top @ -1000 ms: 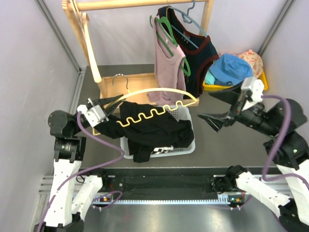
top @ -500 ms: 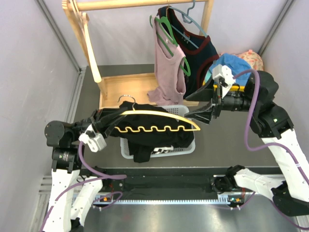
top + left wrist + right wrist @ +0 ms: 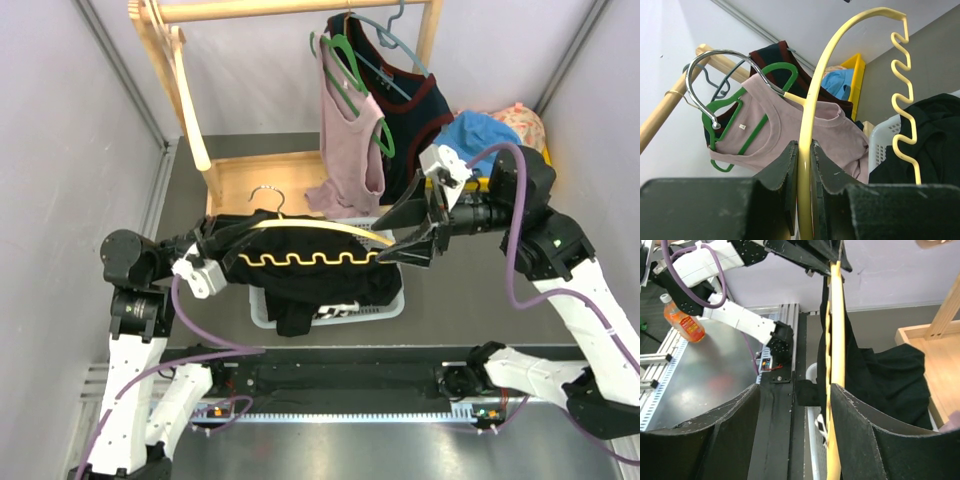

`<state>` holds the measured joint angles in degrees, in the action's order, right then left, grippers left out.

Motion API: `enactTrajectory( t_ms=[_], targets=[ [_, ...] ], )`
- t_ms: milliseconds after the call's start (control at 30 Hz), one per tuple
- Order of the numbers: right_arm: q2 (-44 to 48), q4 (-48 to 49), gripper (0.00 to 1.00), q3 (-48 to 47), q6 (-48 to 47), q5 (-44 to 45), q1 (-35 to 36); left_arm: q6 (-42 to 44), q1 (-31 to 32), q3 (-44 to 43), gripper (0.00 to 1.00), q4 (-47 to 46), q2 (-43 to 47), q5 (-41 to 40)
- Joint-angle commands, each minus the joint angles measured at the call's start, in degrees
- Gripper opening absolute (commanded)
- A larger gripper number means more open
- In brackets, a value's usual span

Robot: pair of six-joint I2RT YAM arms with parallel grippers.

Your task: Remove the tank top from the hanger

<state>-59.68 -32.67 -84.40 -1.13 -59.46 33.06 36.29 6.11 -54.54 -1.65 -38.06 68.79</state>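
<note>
A black tank top hangs on a yellow hanger with a wavy lower bar, over a white basket. My left gripper is shut on the hanger's left arm; in the left wrist view the yellow arm runs up from between the closed fingers of this gripper. My right gripper is open at the hanger's right end. In the right wrist view the hanger and the black tank top lie along the inner side of the right finger of this gripper.
A wooden rack at the back holds a pink top on a green hanger and a dark top with maroon trim. A yellow bin with a blue hat stands at the right. An orange bottle stands off the table.
The left gripper has turned the hanger with the black top. The right gripper has swung in from the right to the hanger's right end, still open.
</note>
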Motion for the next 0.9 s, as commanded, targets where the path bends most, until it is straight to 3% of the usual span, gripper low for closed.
enactTrajectory(
  t_ms=[0, 467, 567, 867],
  targets=[
    [-2.01, -1.96, 0.58, -0.15, -2.13, 0.40, 1.83, 1.94, 0.31, -3.11, 0.00, -2.30, -0.08, 1.08],
    [-3.86, -1.61, 0.56, -0.15, -3.18, 3.65, 3.33, 0.27, 0.39, -4.43, 0.00, -2.30, 0.80, 2.31],
    [-4.30, -1.52, 0.48, 0.38, -2.66, 3.56, 3.33, 0.44, 0.39, -4.69, 0.00, -2.30, 0.71, 2.31],
    [-5.18, -1.53, 0.05, 0.38, -1.42, 4.61, 3.33, 0.44, 0.48, -5.57, 0.00, -4.15, -0.08, 2.05]
  ],
)
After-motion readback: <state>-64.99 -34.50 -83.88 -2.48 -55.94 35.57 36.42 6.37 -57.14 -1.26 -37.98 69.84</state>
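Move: The bare right shoulder of the hanger lies just off the open right fingers: roughly 2 cm ahead of them, 2 cm to their left and 4 cm below. The hook stands some 18 cm to the right hand's left and 6 cm farther out. The black tank top's body is about 13 cm left, 2 cm ahead and 15 cm below, over the basket. From the left hand, which already grips the hanger, that right shoulder is about 22 cm to the right, level and neither ahead nor back. The right fingers shut on the hanger's top bar near its right end and pinch it, after the hand eases about 4 cm down, forward and left onto the bar with a slight tilt. They stay open for the approach and close only late. The left hand keeps its grip on the hanger and drifts a centimetre or two up and back. ##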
